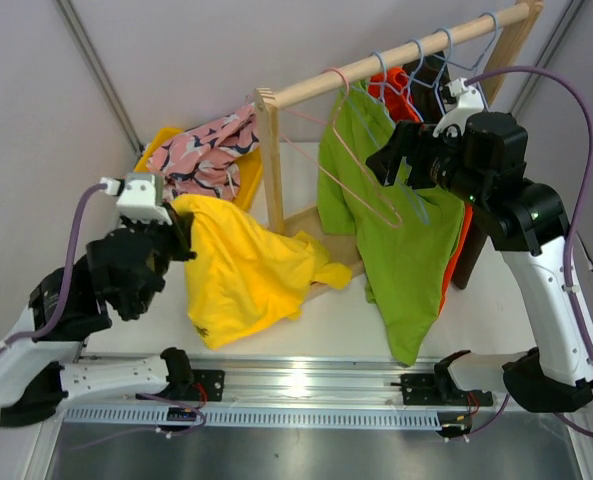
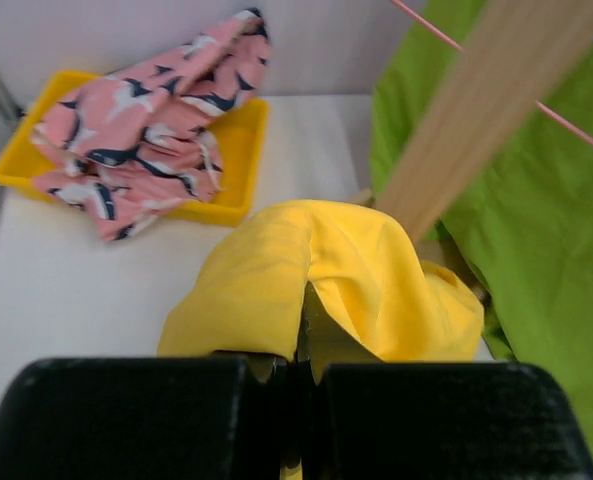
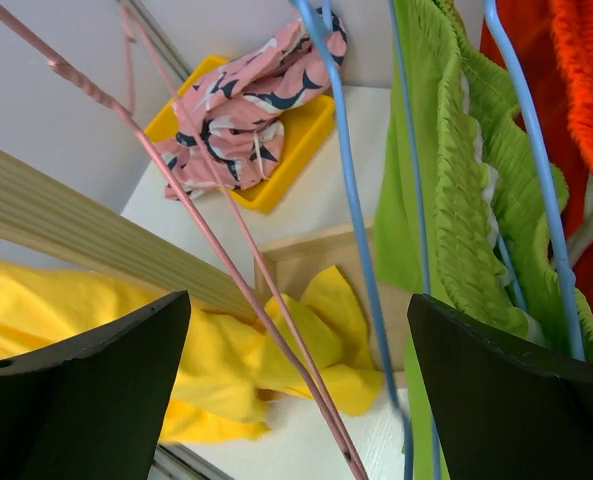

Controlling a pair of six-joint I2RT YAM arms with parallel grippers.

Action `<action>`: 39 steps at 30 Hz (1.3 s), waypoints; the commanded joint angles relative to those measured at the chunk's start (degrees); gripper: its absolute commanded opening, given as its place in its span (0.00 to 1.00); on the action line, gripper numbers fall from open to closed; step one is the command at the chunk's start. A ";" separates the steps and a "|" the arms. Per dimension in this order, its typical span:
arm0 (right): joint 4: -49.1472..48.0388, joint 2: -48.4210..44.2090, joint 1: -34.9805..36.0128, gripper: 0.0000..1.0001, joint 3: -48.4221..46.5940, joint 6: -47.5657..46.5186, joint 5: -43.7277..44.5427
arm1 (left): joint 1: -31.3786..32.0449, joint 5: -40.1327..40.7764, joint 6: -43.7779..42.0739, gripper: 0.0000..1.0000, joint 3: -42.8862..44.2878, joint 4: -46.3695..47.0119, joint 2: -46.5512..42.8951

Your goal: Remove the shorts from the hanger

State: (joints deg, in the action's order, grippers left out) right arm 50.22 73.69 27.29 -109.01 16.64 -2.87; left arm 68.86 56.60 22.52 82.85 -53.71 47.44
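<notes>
My left gripper (image 1: 181,232) is shut on the waist of the yellow shorts (image 1: 246,270), which drape down onto the table; the left wrist view shows the cloth (image 2: 316,270) pinched between the jaws (image 2: 301,370). The pink patterned shorts (image 1: 211,150) lie in a yellow bin (image 1: 248,185). The lime green shorts (image 1: 396,240) hang on a blue hanger (image 3: 351,200), with orange shorts (image 1: 388,90) and dark shorts (image 1: 426,85) behind. My right gripper (image 1: 391,160) is open and empty (image 3: 301,370), with the bare pink hanger (image 3: 226,220) between its fingers.
The wooden rack's rail (image 1: 396,60) runs from centre to the upper right, with its post (image 1: 269,160) and base frame (image 1: 316,215) beside the yellow shorts. Several hangers crowd the rail's right end. The metal rail (image 1: 306,385) runs along the near edge.
</notes>
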 commanded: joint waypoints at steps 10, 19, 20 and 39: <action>-0.29 -6.27 -0.83 0.99 5.03 -1.17 4.45 | -40.63 -32.84 -16.90 0.00 22.32 15.83 17.05; -0.20 -9.44 -1.89 0.99 6.88 -2.06 3.84 | -59.62 -41.29 -13.83 0.00 67.93 15.02 50.80; -0.64 -10.31 -1.89 0.99 7.32 -1.97 3.49 | -62.15 -43.22 -11.73 0.00 67.62 17.91 51.87; -14.00 -19.37 -1.89 0.99 19.20 -0.65 -4.24 | -63.85 -47.83 -8.47 0.60 46.06 48.98 71.92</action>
State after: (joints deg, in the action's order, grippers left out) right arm 41.60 56.55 25.61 -87.44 16.27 -5.17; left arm 5.10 4.19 11.99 136.35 -8.21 121.99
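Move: The yellow tray I'm taking the yellow shorts to lies about 42 cm ahead of my left hand, some 9 cm to its left and 38 cm below. The pink shorts fill it, a touch farther out; the rack's near post stands about 16 cm ahead of that hand and 14 cm to its right. From my right hand, the green shorts hang about 5 cm ahead, 8 cm right and 18 cm lower; the emptied pink hanger is about 6 cm ahead and 5 cm left. I swing the yellow shorts, still pinched in my left hand, about 44 cm forward to the tray, rising some 16 cm with the fingertips tilting up, then sinking about 12 cm at the far end, where the fingers start to open. Meanwhile my empty right hand, already wide open, backs off about 5 cm, a little right and down, beside the empty hangers. ##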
